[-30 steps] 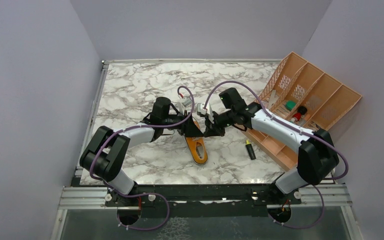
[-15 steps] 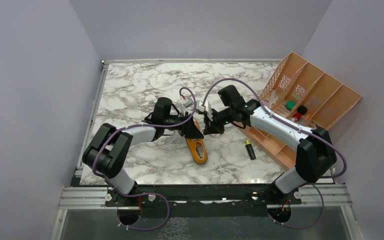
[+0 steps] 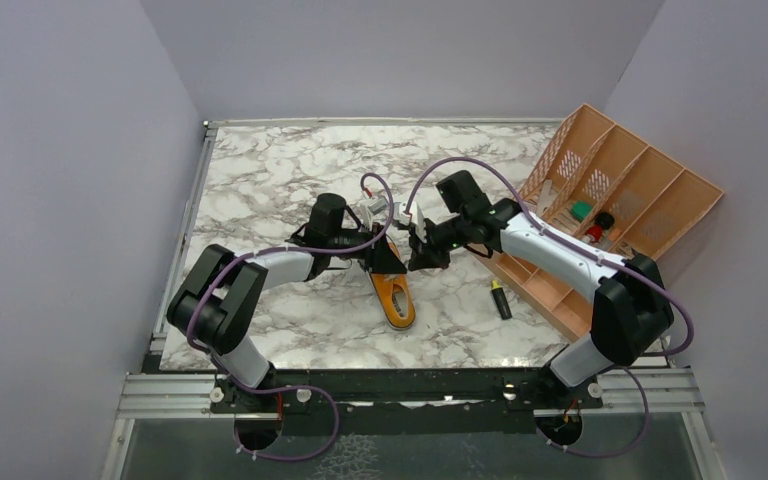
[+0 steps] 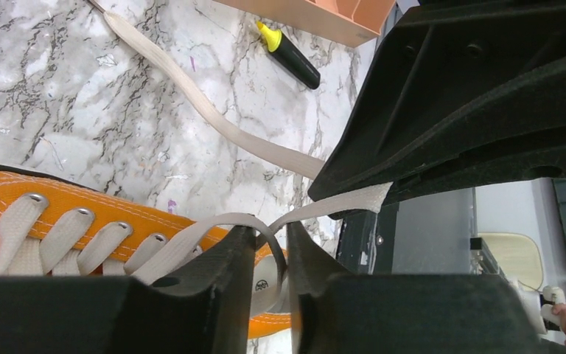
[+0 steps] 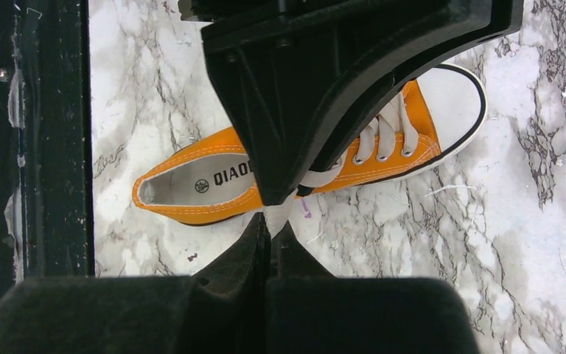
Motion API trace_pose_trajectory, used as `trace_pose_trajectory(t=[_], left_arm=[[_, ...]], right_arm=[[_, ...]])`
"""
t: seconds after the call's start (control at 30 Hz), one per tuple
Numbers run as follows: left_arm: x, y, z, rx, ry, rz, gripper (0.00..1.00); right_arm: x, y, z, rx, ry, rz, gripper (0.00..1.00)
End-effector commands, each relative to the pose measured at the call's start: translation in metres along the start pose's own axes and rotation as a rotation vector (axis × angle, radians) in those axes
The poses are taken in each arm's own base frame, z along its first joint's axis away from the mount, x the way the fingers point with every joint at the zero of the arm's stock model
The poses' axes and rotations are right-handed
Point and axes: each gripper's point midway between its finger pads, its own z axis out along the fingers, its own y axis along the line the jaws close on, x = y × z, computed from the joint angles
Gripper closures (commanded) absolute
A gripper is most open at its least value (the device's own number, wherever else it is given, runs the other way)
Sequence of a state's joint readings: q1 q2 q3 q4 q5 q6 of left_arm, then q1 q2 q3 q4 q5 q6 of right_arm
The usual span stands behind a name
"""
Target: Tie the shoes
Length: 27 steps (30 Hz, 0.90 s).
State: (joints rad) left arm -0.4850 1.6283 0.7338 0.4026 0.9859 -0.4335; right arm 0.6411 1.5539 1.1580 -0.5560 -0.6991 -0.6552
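The orange shoe (image 3: 395,298) with white toe cap lies on the marble table, toe pointing away from the arm bases; it also shows as shoe (image 5: 191,188) and shoe (image 4: 15,199). My left gripper (image 3: 385,262) hovers over its laced part. In the left wrist view the left gripper (image 4: 269,232) stands narrowly open, a white lace loop (image 4: 250,220) curving down through the gap. My right gripper (image 3: 422,260) sits just right of it. The right gripper (image 5: 269,221) is shut on a lace end (image 5: 280,210). A second lace strand (image 4: 191,88) trails over the table.
A black-and-yellow highlighter (image 3: 501,299) lies right of the shoe, also seen as highlighter (image 4: 291,55). An orange divided rack (image 3: 610,210) with small items leans at the right edge. Walls close in the table on three sides.
The left jaws have narrowed around the lace loop. Both grippers stay close together over the shoe; the right arm shifted slightly and keeps its grip.
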Motion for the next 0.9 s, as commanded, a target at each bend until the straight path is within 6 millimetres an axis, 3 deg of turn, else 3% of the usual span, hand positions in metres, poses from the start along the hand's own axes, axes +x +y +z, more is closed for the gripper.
trace_pose_trajectory(t=[0.0, 0.1, 0.23, 0.37, 0.57, 0.73, 0.8, 0.87], left_arm=[[-0.016, -0.002, 0.001, -0.021, -0.042, 0.053, 0.84], [-0.017, -0.003, -0.002, -0.039, -0.053, 0.044, 0.95], [-0.015, -0.008, -0.006, -0.049, -0.063, 0.017, 1.0], [-0.012, -0.011, -0.009, -0.056, -0.065, 0.0, 1.0], [-0.004, -0.007, -0.01, -0.078, -0.04, -0.04, 1.0], [-0.002, -0.006, -0.011, -0.09, -0.042, -0.055, 1.0], [-0.001, -0.007, -0.012, -0.092, -0.043, -0.058, 1.0], [0.0, -0.005, -0.012, -0.096, -0.041, -0.06, 1.0]], right_arm=[[-0.004, 0.006, -0.003, -0.014, -0.019, 0.023, 0.99], [0.002, -0.002, -0.003, 0.042, 0.008, 0.075, 0.95], [0.008, -0.019, -0.01, 0.176, 0.035, 0.131, 0.89], [0.006, -0.034, -0.015, 0.272, 0.028, 0.164, 0.82], [0.011, -0.03, -0.01, 0.243, 0.053, 0.221, 0.8], [0.026, -0.054, -0.012, 0.397, 0.067, 0.234, 0.77], [0.012, -0.053, -0.007, 0.339, 0.04, 0.201, 0.73], [-0.005, -0.048, -0.007, 0.275, 0.02, 0.248, 0.59]])
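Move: The left hand's slightly open fingers straddle the lace, which lies right at the fingertips, with the middle of the orange shoe some 6 cm below, 2 cm ahead and 3 cm to the left. The right hand grips a fold of this lace. From it the lace tip lies about 12 cm ahead, 6 cm to the right and 9 cm lower; the shoe's middle is 2 cm ahead, 6 cm left and 7 cm below, and the marker 6 cm back and 20 cm right. The left fingers shut on the lace and pinch it above the shoe, that hand staying within a centimetre. The right fingers then open to about a third and release their fold, the hand going some 4 cm forward, with about 2 cm each to its right and down, along the loose tail towards the lace tip, turning roughly 20 degrees clockwise. ##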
